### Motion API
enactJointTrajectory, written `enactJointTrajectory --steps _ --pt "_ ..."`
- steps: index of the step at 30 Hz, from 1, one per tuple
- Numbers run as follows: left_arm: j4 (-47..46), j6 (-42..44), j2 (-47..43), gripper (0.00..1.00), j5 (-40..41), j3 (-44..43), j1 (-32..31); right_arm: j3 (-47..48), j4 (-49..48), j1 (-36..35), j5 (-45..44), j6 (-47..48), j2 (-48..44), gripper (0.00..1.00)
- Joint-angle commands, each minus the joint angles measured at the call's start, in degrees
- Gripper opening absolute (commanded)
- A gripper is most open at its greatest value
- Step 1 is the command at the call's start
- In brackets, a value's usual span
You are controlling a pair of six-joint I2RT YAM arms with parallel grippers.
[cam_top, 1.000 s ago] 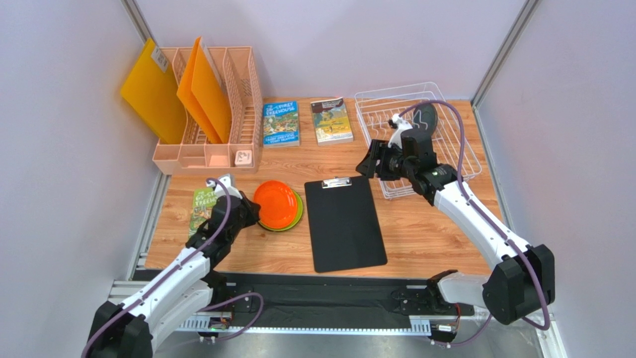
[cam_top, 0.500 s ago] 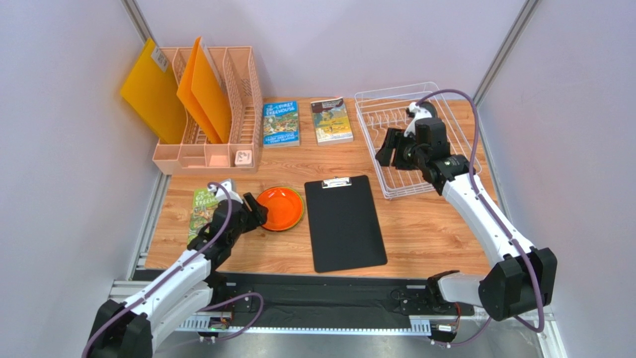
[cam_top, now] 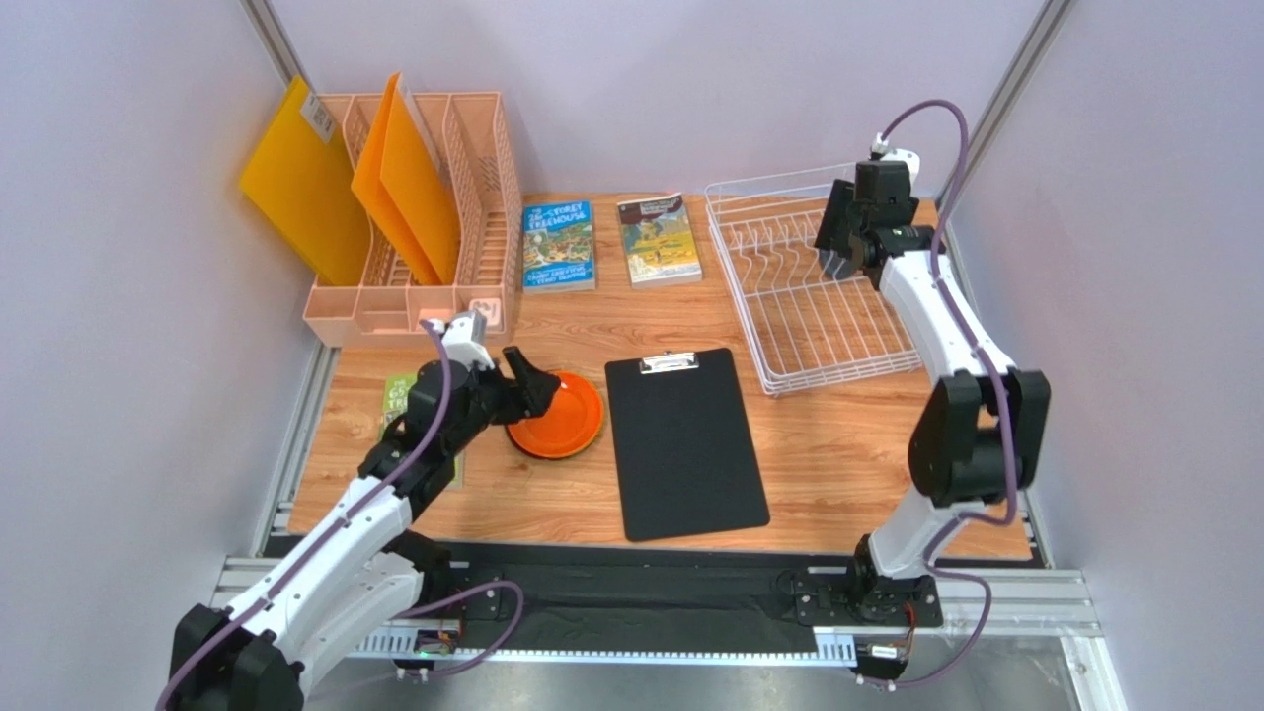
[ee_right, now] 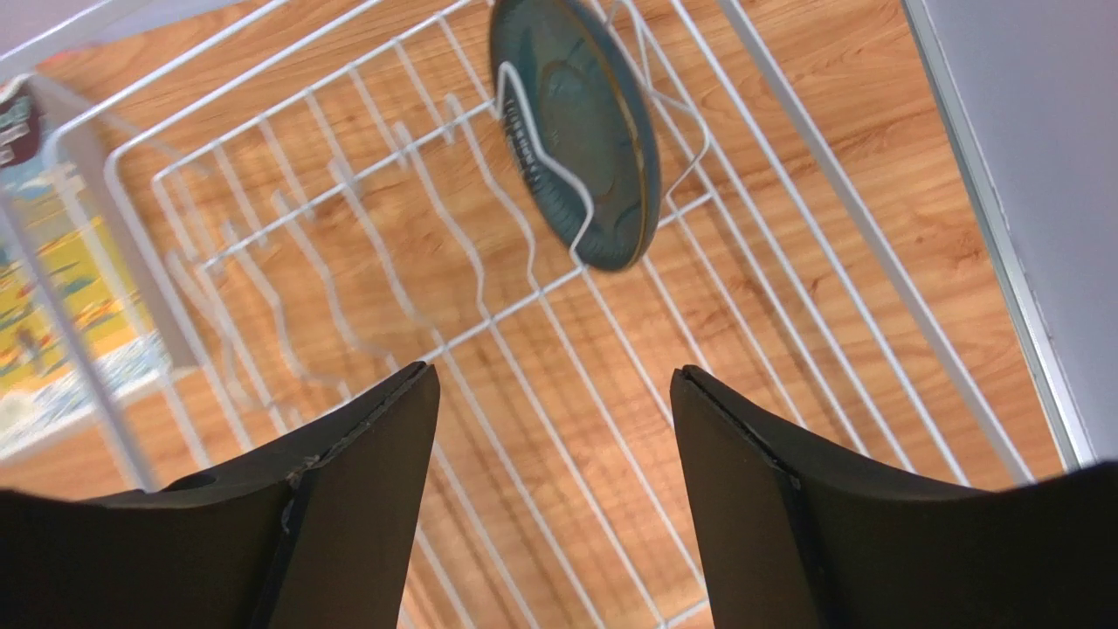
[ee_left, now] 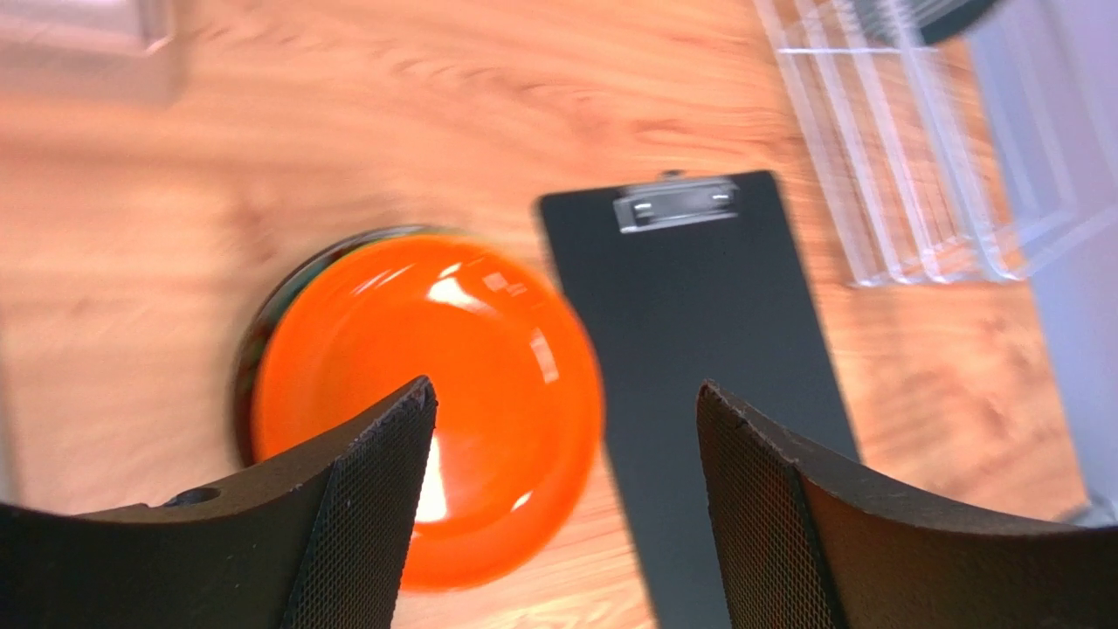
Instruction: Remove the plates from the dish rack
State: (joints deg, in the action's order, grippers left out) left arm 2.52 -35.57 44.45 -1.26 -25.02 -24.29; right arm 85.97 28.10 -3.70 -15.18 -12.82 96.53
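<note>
The orange plate lies flat on the table left of the clipboard, on top of other plates; a dark rim shows under it in the left wrist view, where the orange plate fills the middle. My left gripper is open and empty just above its near-left edge. The dark teal-grey plate stands upright between prongs of the white wire dish rack. My right gripper is open and empty above the rack's far right part, short of that plate.
A black clipboard lies mid-table. Two books lie at the back. A peach file organiser with orange folders stands back left. A green book lies under my left arm. The right wall runs close to the rack.
My left gripper set the orange plate on the stack, let go and lifted slightly. My right arm swung from the rack's near-left corner to its far right side.
</note>
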Motion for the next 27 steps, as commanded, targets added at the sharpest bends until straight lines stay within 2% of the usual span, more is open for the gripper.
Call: enactJointTrajectory --steps 1,5,11,19,24,27 --pt "-5.6 5.4 5.3 0.79 -13.4 -5.0 -0.1 10.8 -3.8 2.6 -2.7 4.0 8.9 0.70" --pt "-10.2 5.6 9.0 0.79 -15.5 -4.5 -0.1 18.7 -3.0 3.2 -2.2 7.2 18.1 0.69" --pt "-12.5 6.6 13.1 0.79 -15.2 -4.1 -0.1 27.0 -1.9 6.0 -0.6 9.2 26.0 0.66" --pt "-14.2 6.7 18.4 0.79 -15.7 -5.4 -0.1 29.8 -0.6 7.7 2.3 9.1 31.0 0.62" --pt "-14.7 6.7 20.2 0.78 -15.1 -5.4 -0.1 29.8 -0.8 8.4 6.7 10.4 32.0 0.54" --pt "-14.9 6.4 20.6 0.78 -14.9 -5.0 -0.1 29.6 -0.9 8.4 9.3 11.0 32.1 0.41"
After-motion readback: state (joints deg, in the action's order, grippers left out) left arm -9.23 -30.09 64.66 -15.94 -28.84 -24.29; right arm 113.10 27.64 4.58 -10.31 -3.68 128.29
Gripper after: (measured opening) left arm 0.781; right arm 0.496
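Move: The black plate stands on edge in the dish rack about 12 cm ahead of my right hand, 6 cm to its right and some 13 cm lower. The rack's middle is only about 5 cm ahead and 2 cm right, some 15 below; the yellow book lies about 18 cm ahead and 30 cm left, down on the table. From my left hand, the black plate is roughly 30 cm ahead, 57 cm right and a little lower. I drive my right hand about 11 cm forward, down and to the right to the black plate, finish by sinking almost straight down, and start narrowing the open fingers with the plate's rim between them. My empty left hand swings 5 cm right, still open, turning some 15 degrees clockwise, and after a small rise sinks beside the orange plate. ##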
